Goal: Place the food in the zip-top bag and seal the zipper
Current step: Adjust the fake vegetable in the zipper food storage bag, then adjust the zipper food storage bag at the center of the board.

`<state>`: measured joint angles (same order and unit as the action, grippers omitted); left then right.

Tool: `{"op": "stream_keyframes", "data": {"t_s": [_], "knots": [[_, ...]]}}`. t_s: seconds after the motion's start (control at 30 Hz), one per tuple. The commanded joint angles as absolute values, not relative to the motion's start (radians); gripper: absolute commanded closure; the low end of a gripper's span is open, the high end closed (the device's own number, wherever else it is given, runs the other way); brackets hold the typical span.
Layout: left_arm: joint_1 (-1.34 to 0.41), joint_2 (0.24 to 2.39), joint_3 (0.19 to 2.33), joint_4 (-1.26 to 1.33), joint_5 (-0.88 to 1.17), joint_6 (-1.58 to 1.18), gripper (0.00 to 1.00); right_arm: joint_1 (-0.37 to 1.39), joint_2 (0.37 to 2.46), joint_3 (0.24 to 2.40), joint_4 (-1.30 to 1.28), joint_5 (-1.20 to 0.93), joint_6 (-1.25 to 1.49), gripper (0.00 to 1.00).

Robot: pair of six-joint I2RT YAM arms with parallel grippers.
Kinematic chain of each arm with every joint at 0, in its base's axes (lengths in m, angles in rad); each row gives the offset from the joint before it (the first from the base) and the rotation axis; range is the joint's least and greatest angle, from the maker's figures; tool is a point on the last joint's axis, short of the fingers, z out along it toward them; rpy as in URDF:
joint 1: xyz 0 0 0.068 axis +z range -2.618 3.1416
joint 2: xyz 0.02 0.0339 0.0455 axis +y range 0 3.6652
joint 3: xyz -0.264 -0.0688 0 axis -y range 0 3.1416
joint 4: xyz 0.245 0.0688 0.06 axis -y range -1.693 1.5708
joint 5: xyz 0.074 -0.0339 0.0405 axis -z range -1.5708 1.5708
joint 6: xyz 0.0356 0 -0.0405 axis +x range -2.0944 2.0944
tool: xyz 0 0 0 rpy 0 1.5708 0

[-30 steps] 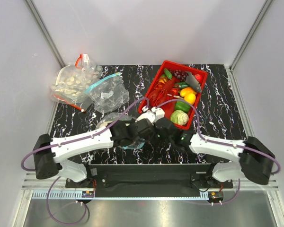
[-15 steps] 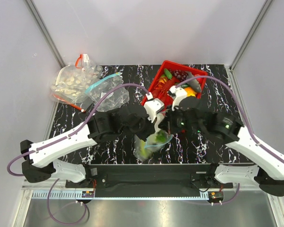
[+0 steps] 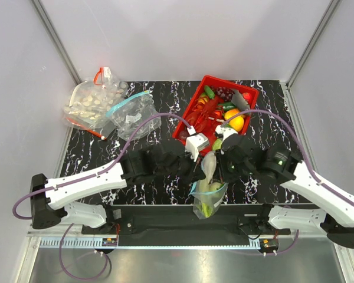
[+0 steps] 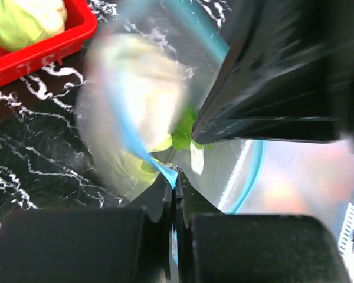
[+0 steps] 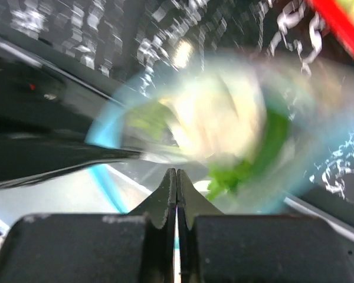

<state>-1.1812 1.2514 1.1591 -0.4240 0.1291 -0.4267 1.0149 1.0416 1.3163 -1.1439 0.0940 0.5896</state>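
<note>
The zip-top bag (image 3: 207, 200) hangs upright above the table's front edge, held between both arms. The food shows inside it: a white piece (image 4: 144, 82) and green leaves (image 4: 180, 132), seen in the right wrist view as a blurred white piece (image 5: 218, 118) and green leaves (image 5: 248, 168). A pale leek stalk (image 3: 210, 165) sticks up out of the mouth. My left gripper (image 4: 174, 180) is shut on the teal zipper (image 4: 135, 141) at one end of the mouth. My right gripper (image 5: 176, 174) is shut on the bag's edge at the other end. Seen from above, the left gripper (image 3: 196, 178) and the right gripper (image 3: 224, 177) flank the bag's mouth.
A red basket (image 3: 196, 106) at the back right holds toy produce and a grey fish (image 3: 242, 101). Its corner with a pale green cabbage (image 4: 23, 20) lies close to the left wrist. Two other clear bags, a red-zippered bag (image 3: 88, 106) and a blue-zippered bag (image 3: 133, 115), lie at the back left.
Both arms rose from the table with the bag and carried it mainly to the right. The bag went from lying low between them to hanging upright.
</note>
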Motion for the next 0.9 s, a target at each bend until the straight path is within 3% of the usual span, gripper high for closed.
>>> {"op": "stream_keyframes", "data": {"t_s": [0.0,0.13,0.27,0.47,0.67,0.73,0.87], "knots": [[-1.181,1.198,1.143,-0.336,0.097,-0.404,1.00,1.025,1.040,1.223,-1.095,0.110,0.627,1.00],[-1.181,1.187,1.121,-0.374,0.103,-0.347,1.00,1.025,1.034,1.172,-1.016,0.186,0.627,0.97],[-1.181,1.184,1.114,-0.400,0.084,-0.313,1.00,1.023,0.999,1.204,-0.986,0.230,0.611,0.87],[-1.181,1.181,1.112,-0.403,0.071,-0.308,1.00,1.023,1.038,1.373,-1.060,0.270,0.581,0.65],[-1.181,1.189,1.135,-0.423,0.055,-0.295,1.00,1.025,1.077,1.477,-1.170,0.363,0.617,0.57],[-1.181,1.190,1.141,-0.428,0.058,-0.291,1.00,1.025,1.091,1.482,-1.210,0.370,0.626,0.49],[-1.181,1.189,1.146,-0.439,0.057,-0.287,1.00,1.023,1.091,1.431,-1.227,0.365,0.663,0.46]]}}
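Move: My hands stand some 10 cm apart, fingers shut on the blue rim of the raised bag. The fake vegetable in it sits about 5 cm left of my right hand, 3 cm back and 8 cm lower; from my left hand it is 4 cm to the right, 3 cm back and equally low. The cabbage lies about 20 cm ahead of my right hand, 5 cm right and 18 cm down, in the red tray, whose middle is roughly 34 cm ahead, 4 cm right and 22 cm down. I finish a shake: my right hand drops about 5 cm, then opens to roughly half and lets go of the rim, rising some 9 cm from its low point while going about 4 cm forward and turning slightly clockwise. My left hand stays shut on its side of the rim, easing a couple of centimetres left and down. ##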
